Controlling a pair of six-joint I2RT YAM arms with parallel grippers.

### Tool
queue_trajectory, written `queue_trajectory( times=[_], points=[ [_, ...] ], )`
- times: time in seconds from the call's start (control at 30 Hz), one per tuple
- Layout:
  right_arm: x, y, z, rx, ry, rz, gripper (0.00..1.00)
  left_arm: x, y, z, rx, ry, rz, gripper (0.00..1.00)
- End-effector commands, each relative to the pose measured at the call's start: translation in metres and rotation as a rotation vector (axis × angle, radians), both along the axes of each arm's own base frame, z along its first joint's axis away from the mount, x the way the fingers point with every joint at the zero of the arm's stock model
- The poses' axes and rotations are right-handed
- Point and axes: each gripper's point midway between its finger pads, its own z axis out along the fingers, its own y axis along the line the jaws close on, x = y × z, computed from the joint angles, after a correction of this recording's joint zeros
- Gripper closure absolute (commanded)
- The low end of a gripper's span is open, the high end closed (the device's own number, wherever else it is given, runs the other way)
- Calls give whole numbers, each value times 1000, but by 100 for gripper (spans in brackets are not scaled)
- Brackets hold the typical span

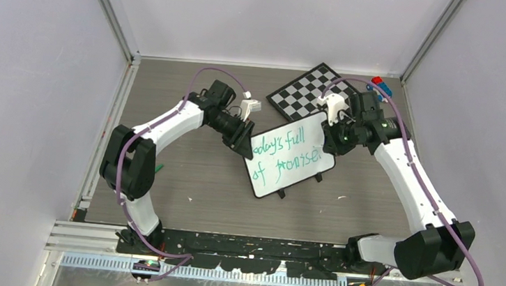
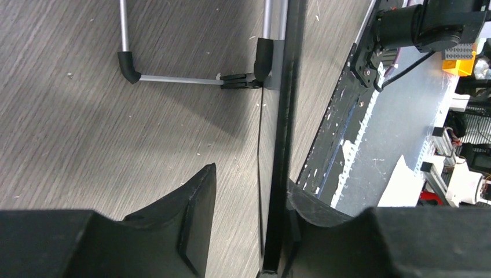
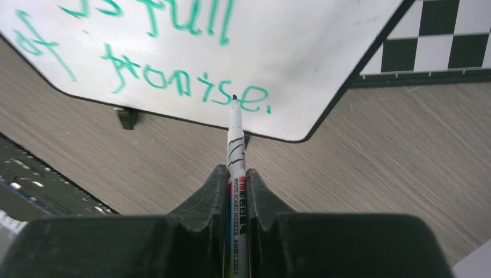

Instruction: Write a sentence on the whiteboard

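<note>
The whiteboard [image 1: 302, 151] stands tilted on the wooden table, mid-scene. On it the sentence [image 1: 283, 160] runs in green marker over two lines. My left gripper [image 1: 245, 144] is at the board's left edge and stands open. In the left wrist view the whiteboard's dark edge [image 2: 286, 116] runs between the fingers of the left gripper [image 2: 252, 176], against the right finger and apart from the left one. My right gripper [image 3: 236, 174] is shut on a white marker [image 3: 235, 130]. Its tip rests at the end of the sentence [image 3: 185, 81] on the whiteboard [image 3: 301, 46].
A black-and-white chessboard [image 1: 311, 89] lies just behind the whiteboard, touching its far corner; the chessboard [image 3: 440, 40] also shows in the right wrist view. Small red and blue pieces [image 1: 380, 86] sit at the back right. The board's wire stand [image 2: 130, 61] rests on the table.
</note>
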Motion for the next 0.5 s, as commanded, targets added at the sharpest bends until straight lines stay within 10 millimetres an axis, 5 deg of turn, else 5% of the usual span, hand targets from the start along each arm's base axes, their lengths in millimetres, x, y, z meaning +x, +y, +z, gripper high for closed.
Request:
queue_trajectory(
  times=[0.0,0.17,0.27,0.33,0.47],
  points=[
    [-6,21,42,139,-41,39,100,10,0,26,-13,-110,9,57],
    [-3,36,63,234,-62,43,100,12,5,50,-13,-174,13,41],
    [1,44,72,278,-63,41,100,18,17,73,-24,-235,58,20],
    [5,47,76,295,-63,33,100,27,33,87,-34,-279,111,3],
    [8,54,86,345,-78,25,100,51,94,103,-18,-352,271,0]
  ],
)
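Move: Just inside the whiteboard's left edge, near its top, the left hand has the board's middle some 15 cm to its right, about 2 cm ahead and 5 cm lower; the green cap lies roughly 26 cm to its left, 4 cm back, 13 cm below. From the right hand, which holds the marker, the board's middle is about 11 cm left, 1 cm ahead, 8 cm down, and the chessboard 25 cm ahead, 2 cm right, 17 cm down. Spreading from partly to fully open, the left fingers free the whiteboard's edge; the hand barely shifts at first, then quickly goes up about 6.5 cm, left 4 cm and a little forward, away from the board. The right hand keeps its grip on the marker and goes on rising some 6 cm and 4 cm left above the writing, its fingers swinging about 15 degrees towards the left. ##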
